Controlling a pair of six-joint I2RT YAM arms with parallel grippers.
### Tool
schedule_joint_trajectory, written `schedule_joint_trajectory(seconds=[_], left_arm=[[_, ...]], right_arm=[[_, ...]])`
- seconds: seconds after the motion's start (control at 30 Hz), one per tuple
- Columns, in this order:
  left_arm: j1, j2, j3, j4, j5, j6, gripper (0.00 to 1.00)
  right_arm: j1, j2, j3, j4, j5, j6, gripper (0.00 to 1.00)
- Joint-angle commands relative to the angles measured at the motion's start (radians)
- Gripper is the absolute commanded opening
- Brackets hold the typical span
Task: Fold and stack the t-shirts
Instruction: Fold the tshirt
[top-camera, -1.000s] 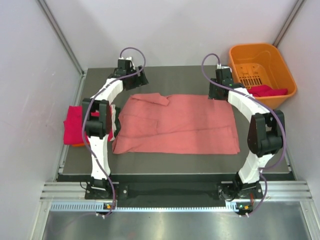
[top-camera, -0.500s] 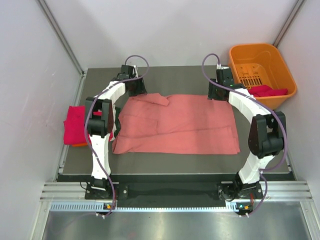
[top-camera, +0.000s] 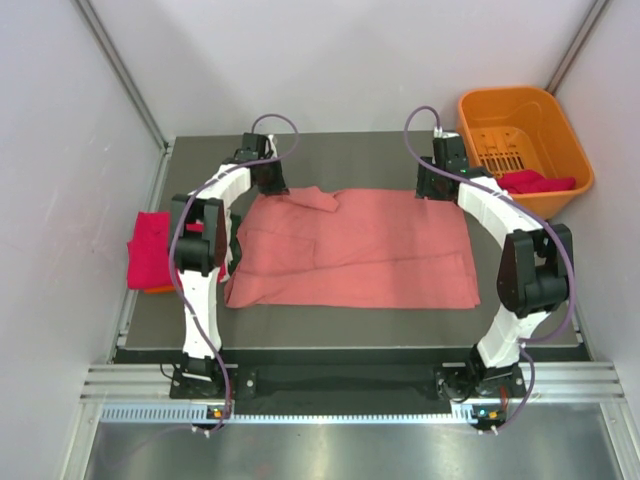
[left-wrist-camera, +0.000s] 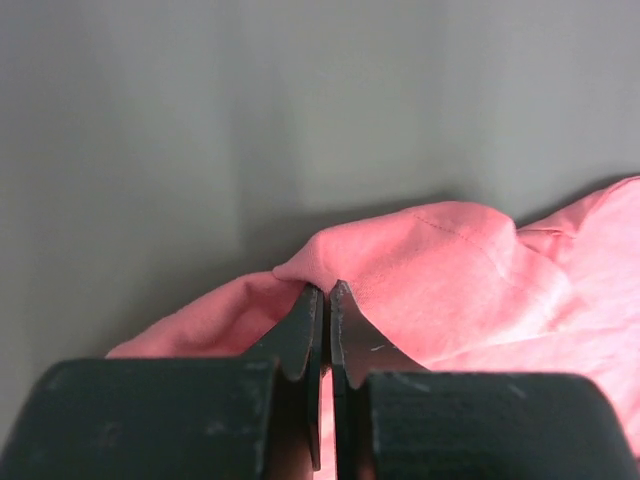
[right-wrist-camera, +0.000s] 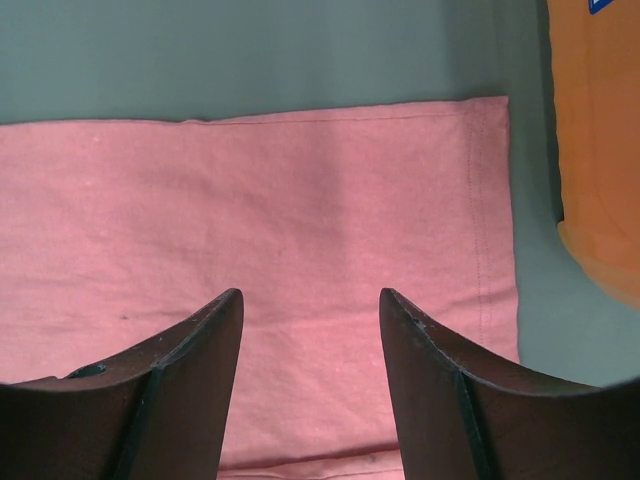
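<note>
A large salmon-pink t-shirt (top-camera: 360, 250) lies spread on the dark table. My left gripper (top-camera: 268, 186) is at its far left corner, shut on a pinched fold of the salmon-pink t-shirt (left-wrist-camera: 400, 270); the fingers (left-wrist-camera: 305, 330) press together on the cloth. My right gripper (top-camera: 432, 190) hovers open over the far right corner of the salmon-pink t-shirt (right-wrist-camera: 300, 220), holding nothing. A folded magenta-red t-shirt (top-camera: 148, 248) sits at the left table edge on something orange. Another magenta-red t-shirt (top-camera: 535, 182) lies in the basket.
An orange plastic basket (top-camera: 520, 120) stands at the back right, its wall (right-wrist-camera: 600, 150) close to my right gripper. Grey walls enclose the table on three sides. Bare table (top-camera: 350, 150) shows beyond the shirt.
My left gripper came down to the shirt's far left corner and shut on the cloth. The right arm stayed still.
</note>
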Motion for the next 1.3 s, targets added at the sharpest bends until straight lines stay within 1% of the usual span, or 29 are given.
schedule_joint_trajectory(seconds=[0.0, 0.1, 0.17, 0.2, 0.3, 0.47, 0.6, 0.9, 0.93, 1.03, 1.1, 1.2, 1.27], left_arm=[[0.007, -0.100, -0.005, 0.052, -0.005, -0.008, 0.00], [0.030, -0.135, -0.048, 0.090, -0.012, -0.040, 0.00], [0.048, -0.174, -0.104, 0.123, -0.007, -0.074, 0.00], [0.064, -0.189, -0.150, 0.170, 0.004, -0.092, 0.00], [0.091, -0.243, -0.219, 0.241, 0.019, -0.117, 0.00], [0.114, -0.310, -0.267, 0.268, -0.047, -0.140, 0.00], [0.139, -0.329, -0.298, 0.281, -0.054, -0.166, 0.00], [0.165, -0.306, -0.295, 0.285, -0.099, -0.196, 0.00], [0.191, -0.303, -0.293, 0.285, -0.100, -0.196, 0.00], [0.197, -0.297, -0.286, 0.281, -0.105, -0.195, 0.00], [0.199, -0.289, -0.286, 0.287, -0.096, -0.195, 0.00], [0.197, -0.260, -0.272, 0.301, -0.044, -0.195, 0.00], [0.196, -0.238, -0.255, 0.295, 0.005, -0.199, 0.00]], right_arm=[[0.011, -0.025, 0.008, 0.014, -0.001, 0.002, 0.57], [0.011, -0.012, 0.017, 0.014, 0.006, 0.001, 0.57], [0.009, 0.012, 0.037, 0.011, 0.016, 0.002, 0.57], [0.009, 0.024, 0.049, 0.006, 0.020, 0.002, 0.57], [0.008, 0.086, 0.108, -0.012, 0.039, 0.007, 0.57], [-0.001, 0.170, 0.209, -0.043, 0.039, 0.013, 0.56], [-0.006, 0.216, 0.247, -0.046, 0.039, 0.016, 0.56], [-0.043, 0.337, 0.385, -0.075, 0.034, 0.018, 0.56], [-0.050, 0.345, 0.398, -0.078, 0.033, 0.019, 0.56], [-0.061, 0.383, 0.450, -0.092, 0.037, 0.016, 0.56], [-0.066, 0.411, 0.471, -0.098, 0.042, 0.015, 0.58], [-0.073, 0.448, 0.510, -0.109, 0.051, 0.008, 0.61], [-0.078, 0.474, 0.540, -0.120, 0.055, 0.007, 0.62]])
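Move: My left hand is shut on the shirt's far edge, just above the table. The shirt's far left corner is about 7 cm to its left, the flopped sleeve end some 9 cm to its right, and the folded stack roughly 28 cm left and 22 cm back. For my open right hand, the shirt's far right corner lies about 8 cm ahead, 10 cm right and 8 cm below; the orange basket's middle is some 14 cm ahead and 26 cm right. Keeping its pinch, my left hand lifts the cloth some 6 cm and hauls it about 11 cm left, past the far left corner, turning roughly 20 degrees counter-clockwise; after the lift it carries on level. My right hand follows a little later, reaching about 10 cm forward and sinking 5 cm, then edging right towards the far right corner, fingers still open. ##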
